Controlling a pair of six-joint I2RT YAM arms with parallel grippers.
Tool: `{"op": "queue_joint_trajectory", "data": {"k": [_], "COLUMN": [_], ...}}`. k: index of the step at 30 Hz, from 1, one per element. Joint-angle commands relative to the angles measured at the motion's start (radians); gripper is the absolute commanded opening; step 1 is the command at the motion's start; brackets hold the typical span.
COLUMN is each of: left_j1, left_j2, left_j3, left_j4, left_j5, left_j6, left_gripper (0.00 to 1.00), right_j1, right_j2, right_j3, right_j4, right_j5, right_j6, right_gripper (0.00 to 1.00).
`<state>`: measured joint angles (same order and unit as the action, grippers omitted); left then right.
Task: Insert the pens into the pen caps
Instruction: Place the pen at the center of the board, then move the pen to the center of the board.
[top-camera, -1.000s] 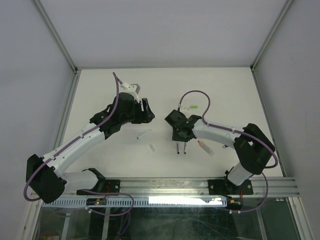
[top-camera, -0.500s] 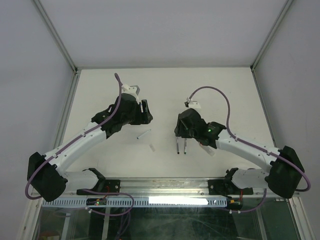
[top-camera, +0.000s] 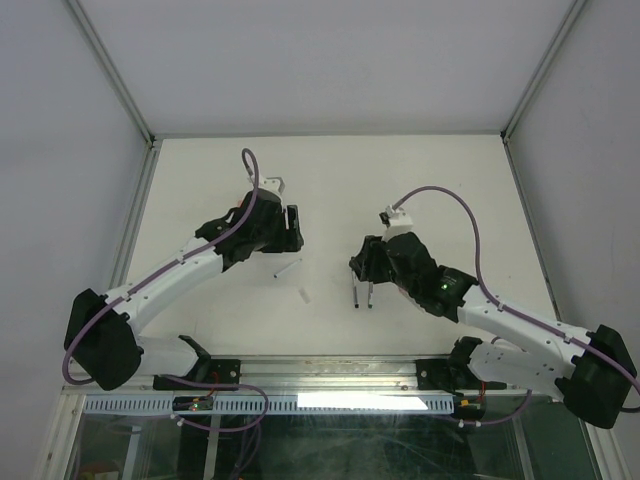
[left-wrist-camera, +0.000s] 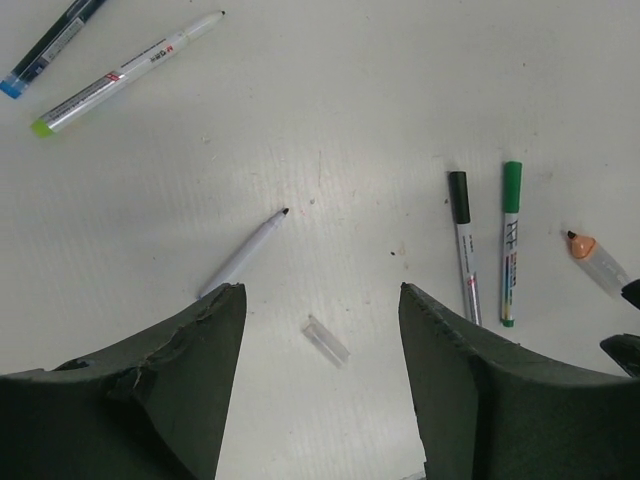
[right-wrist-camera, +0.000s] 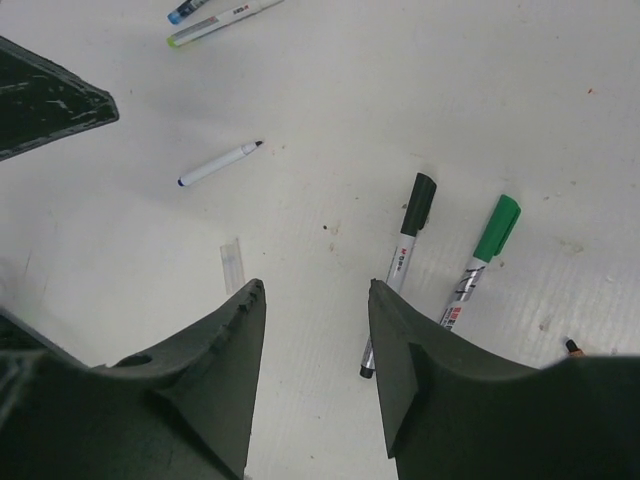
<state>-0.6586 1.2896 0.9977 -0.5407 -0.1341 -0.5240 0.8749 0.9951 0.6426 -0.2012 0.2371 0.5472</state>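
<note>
In the left wrist view, a white pen (left-wrist-camera: 245, 255) with a bare dark tip lies beside a short clear pen cap (left-wrist-camera: 327, 340). To their right lie a black-capped pen (left-wrist-camera: 462, 245), a green-capped pen (left-wrist-camera: 510, 240) and a thick clear pen with an orange tip (left-wrist-camera: 597, 262). My left gripper (left-wrist-camera: 320, 290) hangs open and empty above the clear cap. My right gripper (right-wrist-camera: 315, 285) is open and empty too, over the far ends of the black-capped pen (right-wrist-camera: 405, 250) and green-capped pen (right-wrist-camera: 480, 255). The clear cap (right-wrist-camera: 232, 265) lies off its left finger. From above, both grippers (top-camera: 292, 225) (top-camera: 363, 264) hover mid-table.
A dark blue pen (left-wrist-camera: 50, 40) and a white pen with a light green end (left-wrist-camera: 130, 70) lie together, farther off in the left wrist view. The left gripper's finger (right-wrist-camera: 50, 105) shows at the upper left of the right wrist view. Low walls border the white table (top-camera: 450, 170).
The right gripper's jaws have spread wider. The right arm's elbow has swung out to the right and nearer, the wrist now covering the orange-tipped pen. The left gripper shifted slightly lower.
</note>
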Motion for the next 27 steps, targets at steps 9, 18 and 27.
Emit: {"op": "queue_joint_trajectory", "data": {"k": [9, 18, 27], "left_j1": [0.065, 0.119, 0.145], "left_j2": [0.080, 0.132, 0.249], "left_j3": [0.059, 0.119, 0.143], "left_j4": [0.004, 0.009, 0.069], "left_j5": [-0.029, -0.043, -0.001], "left_j6": [0.154, 0.185, 0.321], "left_gripper": [0.64, 0.64, 0.63], "right_j1": [-0.025, -0.096, -0.120], "right_j2": [-0.012, 0.033, 0.033], "right_j3": [0.057, 0.087, 0.110], "right_j4": [0.065, 0.012, -0.081], "right_j5": [-0.157, -0.284, -0.406], "right_j6": [-0.108, -0.082, -0.168], "right_gripper": [0.48, 0.48, 0.47]}}
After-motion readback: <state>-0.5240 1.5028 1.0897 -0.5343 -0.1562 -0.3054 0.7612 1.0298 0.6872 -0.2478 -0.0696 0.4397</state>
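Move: The left hand, open and empty, heads for the white pen with the green end, whose middle lies about 11 cm ahead, 6 cm to the left and 12 cm below. The blue pen is some 3 cm beyond that pen and 2 cm left of it; the small white pen lies almost under the hand, about 1 cm back and 2 cm left. From the right hand the green-ended pen is roughly 17 cm ahead and 21 cm left. The left hand reaches about 5 cm forward and some 4 cm to its left, coming away from above the small white pen towards the green-ended white pen, and ends nearly 4 cm lower: it sinks first, runs almost level, then dips again. On the way the wrist rolls about 10 degrees, left side up, so that the fingers slant less to the right and point more steeply down, still open and touching nothing. ##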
